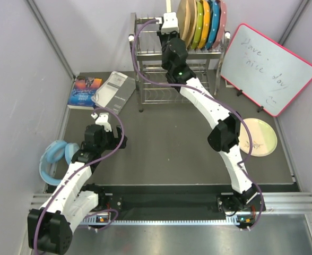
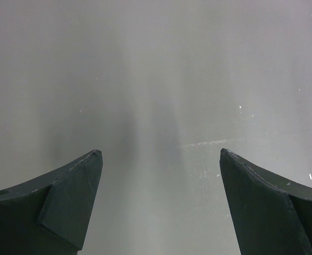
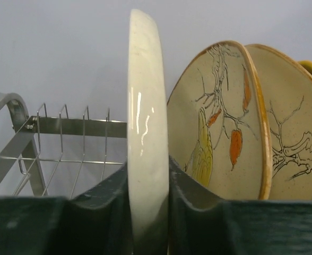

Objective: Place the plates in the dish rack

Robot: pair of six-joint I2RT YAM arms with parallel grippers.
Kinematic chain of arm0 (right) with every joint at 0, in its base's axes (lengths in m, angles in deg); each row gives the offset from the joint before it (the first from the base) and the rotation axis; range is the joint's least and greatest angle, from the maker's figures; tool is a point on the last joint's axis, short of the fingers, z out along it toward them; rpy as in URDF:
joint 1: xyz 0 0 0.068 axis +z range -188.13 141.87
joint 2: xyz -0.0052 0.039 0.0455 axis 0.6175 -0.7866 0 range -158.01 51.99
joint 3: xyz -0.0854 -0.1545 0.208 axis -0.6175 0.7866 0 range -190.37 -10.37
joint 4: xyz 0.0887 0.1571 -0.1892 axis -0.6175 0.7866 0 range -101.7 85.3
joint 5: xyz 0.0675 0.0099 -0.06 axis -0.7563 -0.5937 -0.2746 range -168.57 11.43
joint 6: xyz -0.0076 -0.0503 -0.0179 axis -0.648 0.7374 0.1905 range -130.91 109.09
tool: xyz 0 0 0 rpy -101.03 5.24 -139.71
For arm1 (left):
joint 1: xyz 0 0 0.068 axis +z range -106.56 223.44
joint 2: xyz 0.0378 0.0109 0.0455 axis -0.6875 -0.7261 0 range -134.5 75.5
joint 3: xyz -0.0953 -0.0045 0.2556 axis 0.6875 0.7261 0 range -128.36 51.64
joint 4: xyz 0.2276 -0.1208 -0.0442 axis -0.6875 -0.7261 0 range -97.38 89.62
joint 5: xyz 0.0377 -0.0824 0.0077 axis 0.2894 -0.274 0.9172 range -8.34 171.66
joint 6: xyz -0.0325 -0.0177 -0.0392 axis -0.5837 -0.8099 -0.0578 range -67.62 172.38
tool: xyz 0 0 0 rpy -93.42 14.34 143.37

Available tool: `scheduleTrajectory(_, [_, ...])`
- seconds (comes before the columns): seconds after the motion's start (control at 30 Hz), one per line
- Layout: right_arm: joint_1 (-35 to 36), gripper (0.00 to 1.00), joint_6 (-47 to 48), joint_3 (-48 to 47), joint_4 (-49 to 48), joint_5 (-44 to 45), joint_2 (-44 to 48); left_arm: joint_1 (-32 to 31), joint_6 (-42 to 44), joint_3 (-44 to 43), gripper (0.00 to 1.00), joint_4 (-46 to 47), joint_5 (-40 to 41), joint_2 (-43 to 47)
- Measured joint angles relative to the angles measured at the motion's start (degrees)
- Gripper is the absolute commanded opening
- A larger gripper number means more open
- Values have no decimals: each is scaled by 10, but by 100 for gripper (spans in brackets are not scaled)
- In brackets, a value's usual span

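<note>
The silver wire dish rack (image 1: 150, 53) stands at the back of the table. In its top tier stand two painted cream plates (image 1: 187, 21), then white-dotted green, yellow, blue and pink ones (image 1: 209, 24). My right gripper (image 1: 169, 25) is over the rack's top tier. In the right wrist view it (image 3: 148, 170) is shut on the rim of a cream plate (image 3: 147, 106), held upright and edge-on. That plate is just left of the two orange-leaf plates (image 3: 219, 127), with rack wires (image 3: 66, 127) behind. A pale leaf-painted plate (image 1: 258, 137) lies flat at the right. My left gripper (image 1: 99, 118) (image 2: 158, 154) is open and empty over bare table.
A pink-framed whiteboard (image 1: 267, 69) leans at the back right. A blue book (image 1: 86, 90) and a grey booklet (image 1: 113, 91) lie left of the rack. A light blue round item (image 1: 52, 159) sits by the left wall. Walls close in on both sides.
</note>
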Motion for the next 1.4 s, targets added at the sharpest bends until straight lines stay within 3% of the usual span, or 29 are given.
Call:
scheduleTrajectory(0.03, [0, 34, -1, 0, -5, -1, -1, 0, 0, 0, 96, 0, 0, 0])
scheduleTrajectory(0.07, [0, 45, 1, 0, -10, -4, -2, 0, 0, 0, 96, 0, 1, 0])
scheduleTrajectory(0.2, [5, 61, 16, 5, -65, -8, 1, 0, 0, 0, 96, 0, 1, 0])
scheduleTrajectory(0.73, [70, 65, 111, 288, -167, -23, 257, 0, 24, -14, 98, -11, -3, 37])
scheduleTrajectory(0.83, [94, 74, 127, 345, -165, -18, 331, 0, 36, -38, 97, -13, -45, 51])
scheduleTrajectory(0.9, [103, 85, 136, 372, -148, -10, 382, 0, 41, -61, 94, -9, -96, 59])
scheduleTrajectory(1.03, [82, 98, 137, 435, -71, -5, 498, -4, 29, -127, 92, 8, -195, 24])
scheduleTrajectory(1.2, [-41, 100, 103, 546, 111, -39, 663, -86, 12, -276, 99, -14, -269, -136])
scheduleTrajectory(1.4, [-191, 100, 77, 702, 349, -139, 807, -189, 10, -251, 99, -47, -283, -172])
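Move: Your right fingers hold the blue-and-white plate by its near rim in the top rack, its middle about 8 cm ahead and 4 cm above. The nearest tan plate stands about 5 cm to its right and level with it, the green plate some 11 cm to its right. The last plate lies on the table, roughly 24 cm back, 39 cm right and 45 cm below; from the empty left hand it is about 5 cm ahead, 62 cm right and 11 cm below. Open the right fingers to let go of the blue-and-white plate, back out of the rack about 27 cm while rising some 14 cm, then sweep 28 cm right and sink towards the last plate, tipping the fingers down to level. Late on, lift the open left gripper and swing it some 18 cm right, turning about 45 degrees clockwise and ending higher, slightly back. ##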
